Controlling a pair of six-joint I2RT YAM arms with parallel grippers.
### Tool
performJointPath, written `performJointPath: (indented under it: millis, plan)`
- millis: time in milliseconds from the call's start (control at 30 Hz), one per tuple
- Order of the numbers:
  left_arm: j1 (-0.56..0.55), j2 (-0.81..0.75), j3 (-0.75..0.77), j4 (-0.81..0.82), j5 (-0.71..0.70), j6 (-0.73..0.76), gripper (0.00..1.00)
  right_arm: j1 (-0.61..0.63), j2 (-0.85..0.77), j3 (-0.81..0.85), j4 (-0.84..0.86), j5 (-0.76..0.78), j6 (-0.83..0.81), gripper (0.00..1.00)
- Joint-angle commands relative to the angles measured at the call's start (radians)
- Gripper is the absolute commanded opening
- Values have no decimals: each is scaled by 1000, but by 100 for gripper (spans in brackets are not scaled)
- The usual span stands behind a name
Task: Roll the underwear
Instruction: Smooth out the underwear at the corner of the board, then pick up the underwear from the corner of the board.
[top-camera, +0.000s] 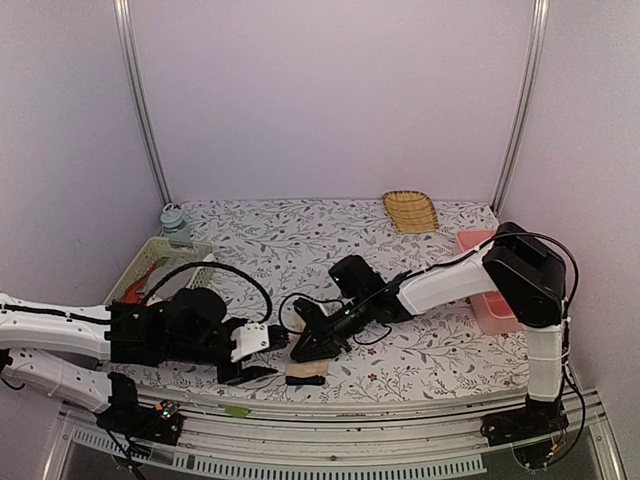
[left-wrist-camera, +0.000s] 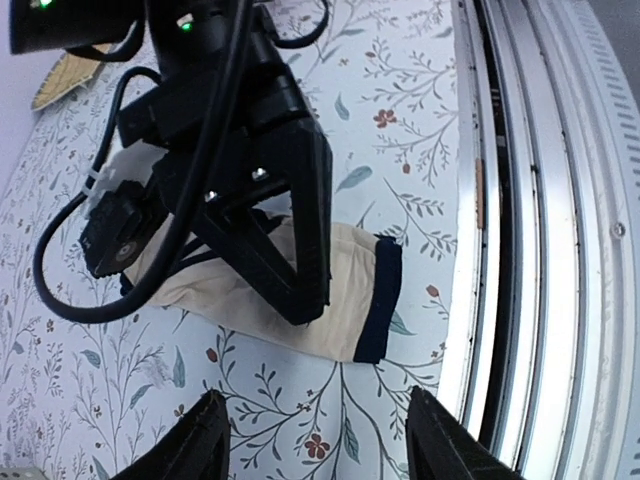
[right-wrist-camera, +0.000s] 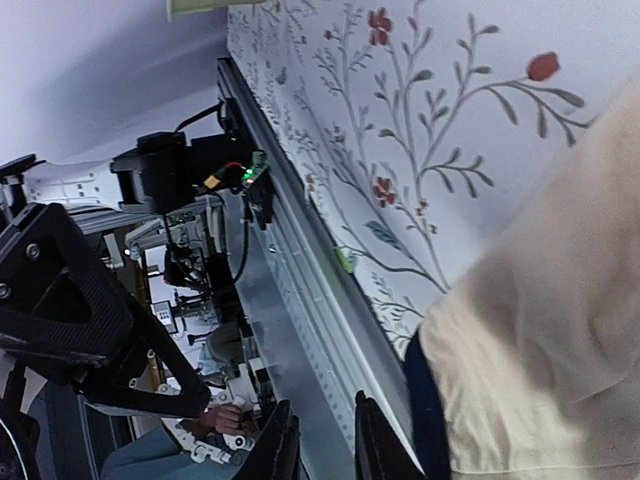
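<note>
The underwear (top-camera: 305, 371) is a beige pair with black edging, lying flat near the table's front edge; it also shows in the left wrist view (left-wrist-camera: 352, 290) and the right wrist view (right-wrist-camera: 540, 350). My right gripper (top-camera: 306, 350) comes down on it from the right, and its fingertips (left-wrist-camera: 308, 300) are closing just above the beige cloth. In its own view the right gripper (right-wrist-camera: 325, 445) has only a narrow slit between its jaws, with no cloth in it. My left gripper (top-camera: 262, 362) sits just left of the underwear, open (left-wrist-camera: 325, 445), over bare tablecloth.
A green basket (top-camera: 150, 262) holding red cloth stands at the left, with a pale jar (top-camera: 173, 218) behind it. A wicker tray (top-camera: 410, 212) lies at the back and a pink bin (top-camera: 488, 298) at the right. The metal front rail (left-wrist-camera: 520, 240) runs close to the underwear.
</note>
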Motion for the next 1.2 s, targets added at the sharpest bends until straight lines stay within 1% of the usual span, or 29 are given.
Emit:
performJointPath:
  millis: [0,200,367,633,800,900,1000,1100,1133,1167]
  plan:
    - [-71,85,-20,58,-99,93,59,-4,71,-11,-74,56,-41,13]
    - [-109,231,-18,138,-89,122,56,-4,173,-13,-66,51,-73,0]
    - [-137,349,-3,182,-150,148,53,-8,221,-62,-67,65,-95,0]
    - [-142,470,0,280,-221,202,44,-10,224,-91,-52,59,-94,0]
    - [-142,532,17,314,-213,246,40,-13,225,-85,-53,51,-96,0]
    - [-142,569,28,298,-196,255,31,-17,220,-85,-52,44,-97,0]
    - [-141,604,59,225,-149,243,17,-25,202,-84,-46,43,-95,0]
    - [-130,610,92,149,-63,216,3,-42,158,-85,-41,51,-96,0]
    - [-126,603,100,128,-31,212,0,-50,138,-88,-40,59,-99,0]
    - [-120,595,106,110,6,208,0,-58,112,-93,-38,73,-103,0]
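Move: The left hand, open, has the underwear's dark waistband about 6 cm to its right, level with it fore and aft, and some 11 cm below; the beige cloth's middle lies roughly 6 cm farther out than the waistband, and the board's front edge about 5 cm nearer the base than the waistband. From the right hand, hovering over the cloth, the waistband is about 3 cm back, level sideways and 7 cm down, with the cloth's middle about 3 cm ahead. The right hand drops about 6.5 cm while its nearly shut fingers finish closing, and their tips come down on the beige cloth just beside the waistband and stay there, pinning it to the board. The left hand sinks some 10 cm almost straight down, tipping its fingers more steeply by about 20 degrees, then slides some 3 cm to its right at board height up to the right fingertips while its half-open fingers shut, pinching the dark waistband. ##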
